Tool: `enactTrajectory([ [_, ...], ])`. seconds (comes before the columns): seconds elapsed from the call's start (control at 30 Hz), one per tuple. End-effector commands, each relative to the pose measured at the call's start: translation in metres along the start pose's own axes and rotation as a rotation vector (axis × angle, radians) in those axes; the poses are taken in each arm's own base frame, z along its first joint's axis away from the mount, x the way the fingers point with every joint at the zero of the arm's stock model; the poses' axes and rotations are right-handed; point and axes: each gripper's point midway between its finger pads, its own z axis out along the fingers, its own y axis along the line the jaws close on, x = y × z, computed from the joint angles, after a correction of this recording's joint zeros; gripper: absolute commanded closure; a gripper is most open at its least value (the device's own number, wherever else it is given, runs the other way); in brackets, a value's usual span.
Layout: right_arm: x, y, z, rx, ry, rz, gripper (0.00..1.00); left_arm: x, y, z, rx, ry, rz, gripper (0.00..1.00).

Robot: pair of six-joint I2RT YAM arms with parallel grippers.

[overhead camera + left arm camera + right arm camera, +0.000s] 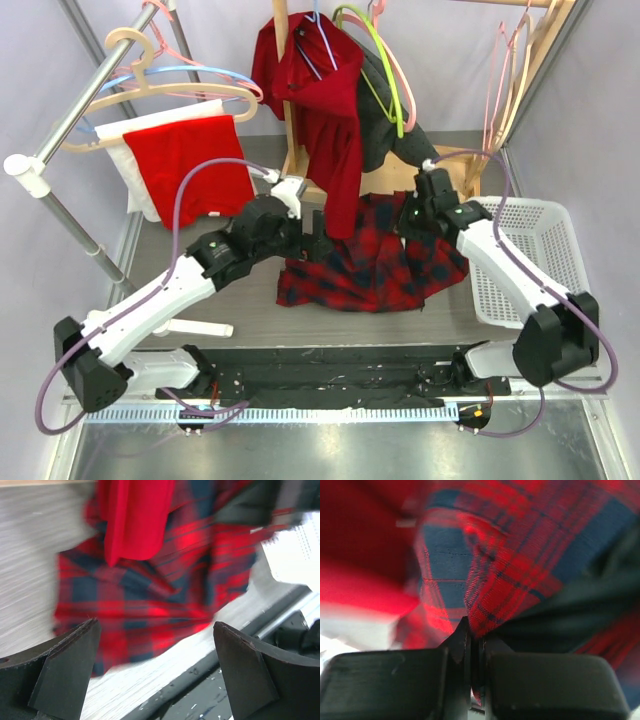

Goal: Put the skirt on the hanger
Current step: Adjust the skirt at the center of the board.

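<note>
The red and navy plaid skirt (375,265) lies crumpled on the table below the wooden stand. My right gripper (415,215) is shut on its upper right edge, and in the right wrist view a fold of the skirt (520,550) runs into the closed right gripper (475,645). My left gripper (320,245) hovers open at the skirt's left side. In its wrist view the skirt (150,595) spreads beyond the wide-apart fingers (65,665) with nothing between them. A green hanger (375,60) hangs on the stand, and a beige hanger (150,80) on the left rail.
A red garment (325,110) and a dark grey one (385,130) hang from the wooden stand just above the skirt. Red and white cloths (190,165) drape from the left rack. A white basket (535,255) stands at the right. Pink hangers (510,50) hang top right.
</note>
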Motion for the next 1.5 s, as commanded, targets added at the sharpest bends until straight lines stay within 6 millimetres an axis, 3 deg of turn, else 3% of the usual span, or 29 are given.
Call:
enactTrajectory([
  [0.0,-0.027,-0.005,0.018,0.073,-0.209,0.123,0.99,0.011,-0.051,0.026,0.175,-0.013,0.052,0.0],
  [0.2,-0.018,-0.013,0.03,0.102,-0.196,0.18,0.99,0.026,-0.074,0.081,0.129,-0.059,0.088,0.0],
  [0.23,-0.017,-0.013,0.031,0.103,-0.193,0.182,0.99,0.033,-0.087,0.085,0.143,-0.059,0.101,0.0],
  [0.33,-0.014,-0.017,0.035,0.112,-0.18,0.187,0.99,0.04,-0.097,0.104,0.105,-0.08,0.126,0.0],
  [0.47,-0.008,-0.017,0.039,0.101,-0.164,0.196,0.99,0.054,-0.112,0.117,0.064,-0.103,0.143,0.0],
  [0.77,0.007,-0.021,0.037,0.082,-0.131,0.176,0.98,0.049,-0.134,0.138,0.115,-0.232,0.084,0.0],
  [1.0,0.007,-0.018,0.024,0.077,-0.104,0.093,0.87,0.062,-0.125,0.163,0.018,-0.165,0.157,0.03],
  [1.1,0.008,-0.012,0.02,0.046,-0.093,0.091,0.87,0.07,-0.121,0.169,-0.004,-0.149,0.153,0.23],
  [1.13,0.008,-0.011,0.019,0.042,-0.092,0.093,0.86,0.071,-0.12,0.169,-0.006,-0.148,0.145,0.36],
  [1.2,0.007,-0.012,0.016,0.048,-0.102,0.093,0.84,0.07,-0.115,0.165,-0.03,-0.148,0.142,0.5],
  [1.23,0.005,-0.014,0.016,0.059,-0.11,0.093,0.84,0.068,-0.113,0.163,-0.035,-0.15,0.143,0.63],
  [1.3,0.006,-0.017,0.017,0.071,-0.11,0.09,0.79,0.067,-0.105,0.157,-0.069,-0.154,0.148,0.78],
  [1.33,0.007,-0.018,0.018,0.075,-0.108,0.087,0.78,0.061,-0.102,0.149,-0.081,-0.16,0.15,0.97],
  [1.47,0.012,-0.028,0.021,0.106,-0.096,0.067,0.64,0.062,-0.074,0.123,-0.178,-0.133,0.174,1.0],
])
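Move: The gathered edge of the plaid skirt, which the left hand goes for, is about 18 cm to its right, hardly 1 cm farther out and some 13 cm below. The hem of the hanging red cloth is about 6 cm right and 4 cm ahead of the left hand, a little lower. The right hand already holds the skirt; that edge is about 4 cm back, 2 cm left and 6 cm below it. The white basket lies some 28 cm to the right hand's right and 3 cm back. Sweeping right and down, with a small dip and lift on the way, the open left hand travels nearly 20 cm across the skirt to just beside the right gripper, then shuts on the gathered edge and eases back left a couple of centimetres. The right hand sinks about 5 cm, stays low with a slight clockwise turn of the wrist, partly undone, and begins to loosen its fingers at the end. ##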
